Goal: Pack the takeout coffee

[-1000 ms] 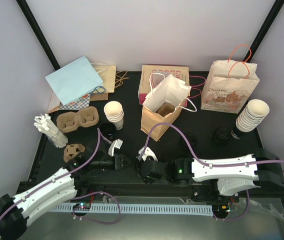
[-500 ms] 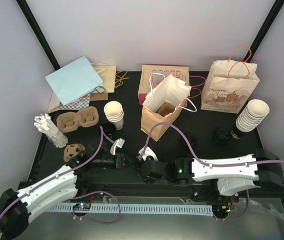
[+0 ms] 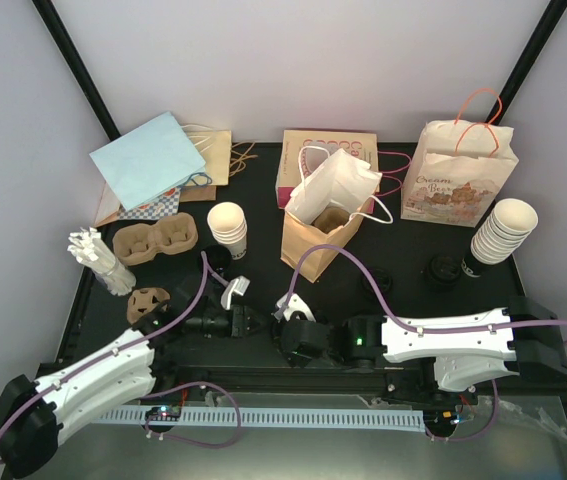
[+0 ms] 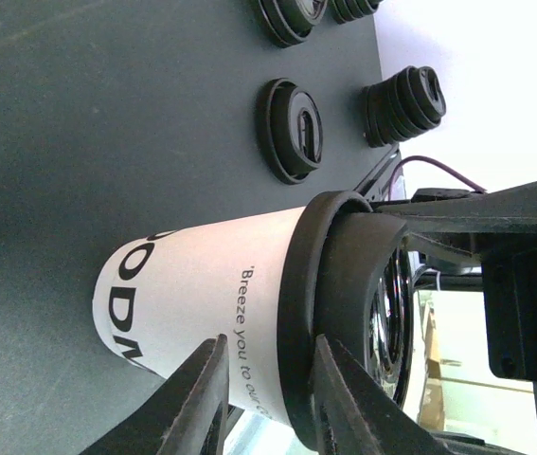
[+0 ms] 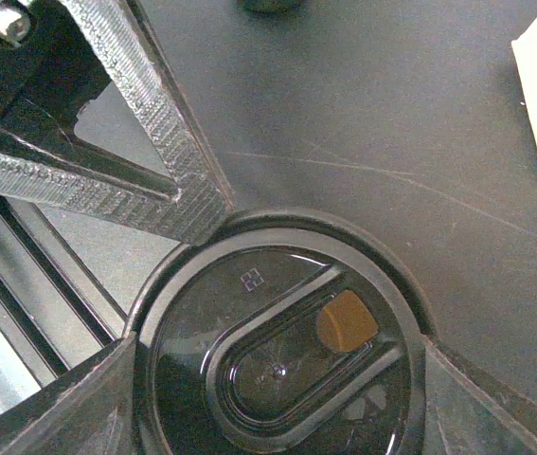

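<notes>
The takeout coffee [image 4: 202, 284], a white printed paper cup with a black lid [image 5: 277, 275], stands on the black table between both grippers. In the top view the grippers hide it. My right gripper [image 5: 282, 379] comes down from above and is shut on the lid, a finger against each side of the rim; in the top view my right gripper [image 3: 288, 335] meets the left one. My left gripper [image 4: 270, 346] [image 3: 248, 322] straddles the lid's skirt from the side. It is narrowly open: one finger touches the lid's top edge, the other stands off the cup wall. Its grey fingers [image 5: 154, 123] show in the right wrist view.
An open brown paper bag [image 3: 308, 240] with a white bag [image 3: 348, 180] stands behind the grippers. Cup stacks [image 3: 228, 228] [image 3: 503, 230], a pulp carrier [image 3: 155, 242], loose black lids [image 3: 378, 283] [image 4: 292, 128], a lid stack [image 4: 405, 104] and a printed bag [image 3: 458, 185] surround them.
The left arm has shifted a little and its jaws have eased slightly apart at the lid's rim. The right arm and the cup have not moved.
</notes>
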Robot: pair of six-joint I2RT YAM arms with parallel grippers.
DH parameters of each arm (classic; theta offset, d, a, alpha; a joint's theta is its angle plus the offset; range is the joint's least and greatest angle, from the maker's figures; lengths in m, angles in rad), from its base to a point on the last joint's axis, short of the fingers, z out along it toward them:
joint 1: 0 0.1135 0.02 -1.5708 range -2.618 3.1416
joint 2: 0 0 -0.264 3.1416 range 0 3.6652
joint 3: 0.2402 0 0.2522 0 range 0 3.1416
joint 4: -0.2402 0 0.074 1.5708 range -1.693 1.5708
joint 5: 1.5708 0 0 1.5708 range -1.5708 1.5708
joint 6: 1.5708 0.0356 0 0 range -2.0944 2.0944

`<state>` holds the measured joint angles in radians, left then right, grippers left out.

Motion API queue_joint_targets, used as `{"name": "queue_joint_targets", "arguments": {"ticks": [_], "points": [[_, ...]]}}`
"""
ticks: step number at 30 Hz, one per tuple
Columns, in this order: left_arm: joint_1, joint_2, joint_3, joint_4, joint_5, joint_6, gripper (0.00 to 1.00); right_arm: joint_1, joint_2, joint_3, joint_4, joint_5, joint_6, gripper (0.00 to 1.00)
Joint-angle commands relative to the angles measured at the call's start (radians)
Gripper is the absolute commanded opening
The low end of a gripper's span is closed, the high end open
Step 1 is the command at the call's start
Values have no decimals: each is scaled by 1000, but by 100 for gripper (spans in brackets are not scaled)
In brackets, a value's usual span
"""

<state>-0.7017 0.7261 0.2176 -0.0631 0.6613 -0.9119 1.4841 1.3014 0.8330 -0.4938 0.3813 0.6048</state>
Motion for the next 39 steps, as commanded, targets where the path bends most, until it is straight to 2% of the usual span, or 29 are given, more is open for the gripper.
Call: {"name": "queue_joint_targets", "arguments": {"ticks": [1,9,19,24,26,32,39], "points": [[-12,63,16,-54,25,44,26,7,106,-74,-106,-232,12,74],[-12,106,66,-221,-68,111,23,7,113,-107,-87,-280,25,74],[-12,123,61,-240,-85,120,22,7,121,-134,-73,-326,29,74],[-12,74,72,-227,-76,103,22,7,102,-130,-98,-305,37,74],[-13,32,81,-218,-70,88,25,7,90,-129,-116,-273,39,74],[-12,-60,114,-174,-51,60,44,7,67,-111,-110,-225,22,74],[-13,-6,95,-101,16,60,60,7,84,-87,-110,-213,6,74]]}}
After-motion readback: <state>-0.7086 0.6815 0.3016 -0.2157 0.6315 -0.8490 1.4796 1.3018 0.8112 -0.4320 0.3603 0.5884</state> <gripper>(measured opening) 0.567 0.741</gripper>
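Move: The lid on the coffee cup, clasped in the right gripper with its middle about 1 cm below that hand point, lies about 4 cm to the right of the left hand point, 1 cm back and level with it; the left fingers are already at its rim. From the left hand, the open tan bag stands some 19 cm ahead and 15 cm right, a loose lid 10 cm ahead and 27 cm right on the table, and a dark stack 13 cm ahead, 9 cm left. Keep the right gripper clasped round the lidded cup, letting it give down only about half a centimetre. Keep the left fingertips on the left side of the lid's rim, easing down a touch and rolling some 5 degrees, and hold there briefly; then spread them to about twice their gap while raising the hand about 2 cm up off the rim. ##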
